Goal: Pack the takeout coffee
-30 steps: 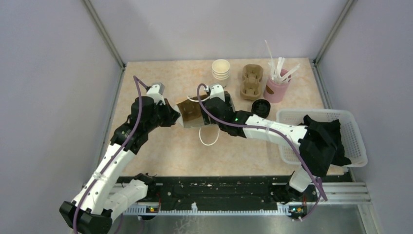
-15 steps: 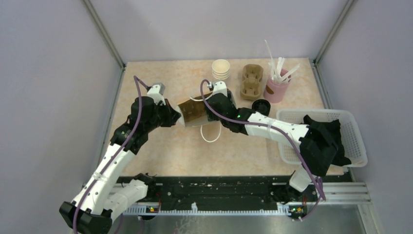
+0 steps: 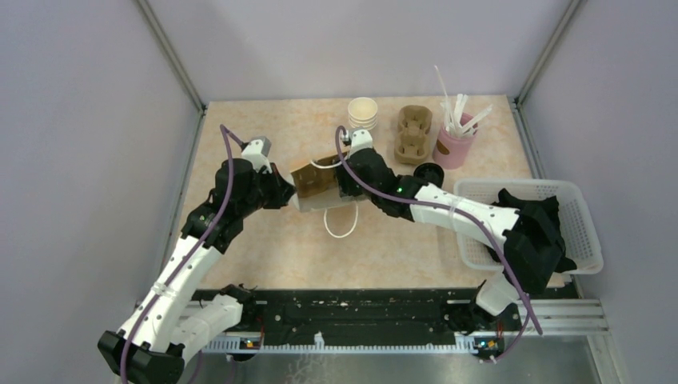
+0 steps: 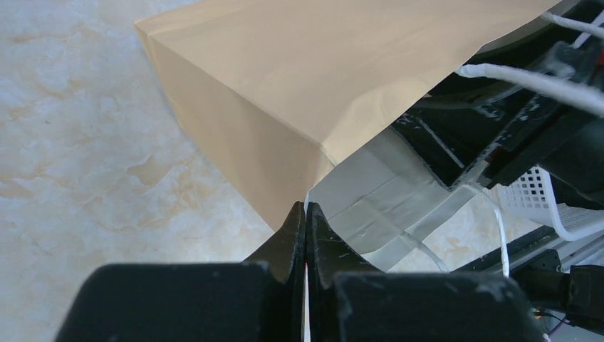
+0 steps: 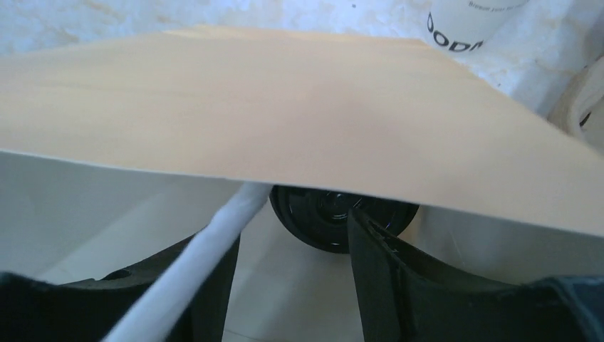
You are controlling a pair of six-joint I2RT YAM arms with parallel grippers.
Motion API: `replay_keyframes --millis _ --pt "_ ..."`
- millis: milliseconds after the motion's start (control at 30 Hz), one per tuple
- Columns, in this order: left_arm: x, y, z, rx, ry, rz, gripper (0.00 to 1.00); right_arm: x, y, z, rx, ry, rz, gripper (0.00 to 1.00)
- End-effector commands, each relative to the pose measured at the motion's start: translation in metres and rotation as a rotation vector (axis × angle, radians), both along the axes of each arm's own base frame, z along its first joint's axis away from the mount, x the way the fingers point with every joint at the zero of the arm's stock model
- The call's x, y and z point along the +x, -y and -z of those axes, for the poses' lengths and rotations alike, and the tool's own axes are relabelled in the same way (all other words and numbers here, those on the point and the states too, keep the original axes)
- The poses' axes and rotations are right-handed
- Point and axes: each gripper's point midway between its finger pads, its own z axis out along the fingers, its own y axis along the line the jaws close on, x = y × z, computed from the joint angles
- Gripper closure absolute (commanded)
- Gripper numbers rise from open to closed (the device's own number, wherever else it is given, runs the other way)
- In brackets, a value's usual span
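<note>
A brown paper bag (image 3: pixel 314 182) stands upright mid-table, its mouth open upward. My left gripper (image 3: pixel 288 194) is shut, pinching the bag (image 4: pixel 320 78) at the rim of its mouth, the fingertips (image 4: pixel 306 214) pressed together. My right gripper (image 3: pixel 342 178) reaches into the bag's mouth and is mostly hidden from above. In the right wrist view the takeout coffee shows only as a round black lid (image 5: pixel 335 217) deep under the bag's rim. My right gripper (image 5: pixel 292 278) stands open in front of it, its right finger overlapping the lid's edge. A white bag handle (image 5: pixel 192 271) crosses the left finger.
At the back stand a stack of lidless white cups (image 3: pixel 362 114), a cardboard cup carrier (image 3: pixel 414 132) and a pink cup of stirrers (image 3: pixel 456 144). A black lid lies by the right forearm. A white basket (image 3: pixel 580 240) holds black cloth. A handle loop (image 3: pixel 340 226) lies below the bag.
My right wrist has moved slightly toward the back of the table and its jaws have narrowed. The bag has hardly moved. My left gripper has stayed put.
</note>
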Motion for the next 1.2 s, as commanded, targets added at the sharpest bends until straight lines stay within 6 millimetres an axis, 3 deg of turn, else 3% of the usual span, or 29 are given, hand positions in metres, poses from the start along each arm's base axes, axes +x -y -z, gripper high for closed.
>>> replay_keyframes --millis 0,200,500,667,1167 --pt "0.0 0.003 -0.005 -0.006 0.03 0.024 1.0 0.009 0.004 -0.048 0.088 0.088 0.039 0.42" --pt "0.0 0.002 -0.005 -0.001 0.031 0.022 1.0 0.013 0.03 -0.054 0.061 0.051 0.204 0.36" --pt "0.001 0.005 -0.006 -0.01 0.027 0.032 1.0 0.019 0.015 -0.035 0.102 -0.025 0.25 0.27" --pt "0.001 0.004 -0.006 -0.006 0.029 0.033 1.0 0.02 0.015 -0.022 0.101 -0.071 0.291 0.17" --pt "0.001 0.008 -0.006 -0.013 0.023 0.048 1.0 0.027 0.026 0.004 0.1 -0.164 0.393 0.16"
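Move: The lidded coffee cup sits down inside the paper bag, its middle about 4 cm ahead of the right hand, 1 cm to its right and 9 cm below. From that hand the stack of empty cups stands some 11 cm ahead and 4 cm right, the spare carrier 12 cm ahead and 16 cm right. The left hand already pinches the bag's rim; from it the cup lies about 5 cm ahead, 14 cm right and 14 cm below. Inside the paper bag, above the coffee cup, the right hand lifts about 2 cm while shifting 2 cm right, then eases forward and sinks back nearly to its first height, regaining about half the sideways shift. It turns some 15 degrees clockwise, tips down a little and spreads its already open fingers wider. The left hand keeps its pinch on the bag's rim, nearly still. ##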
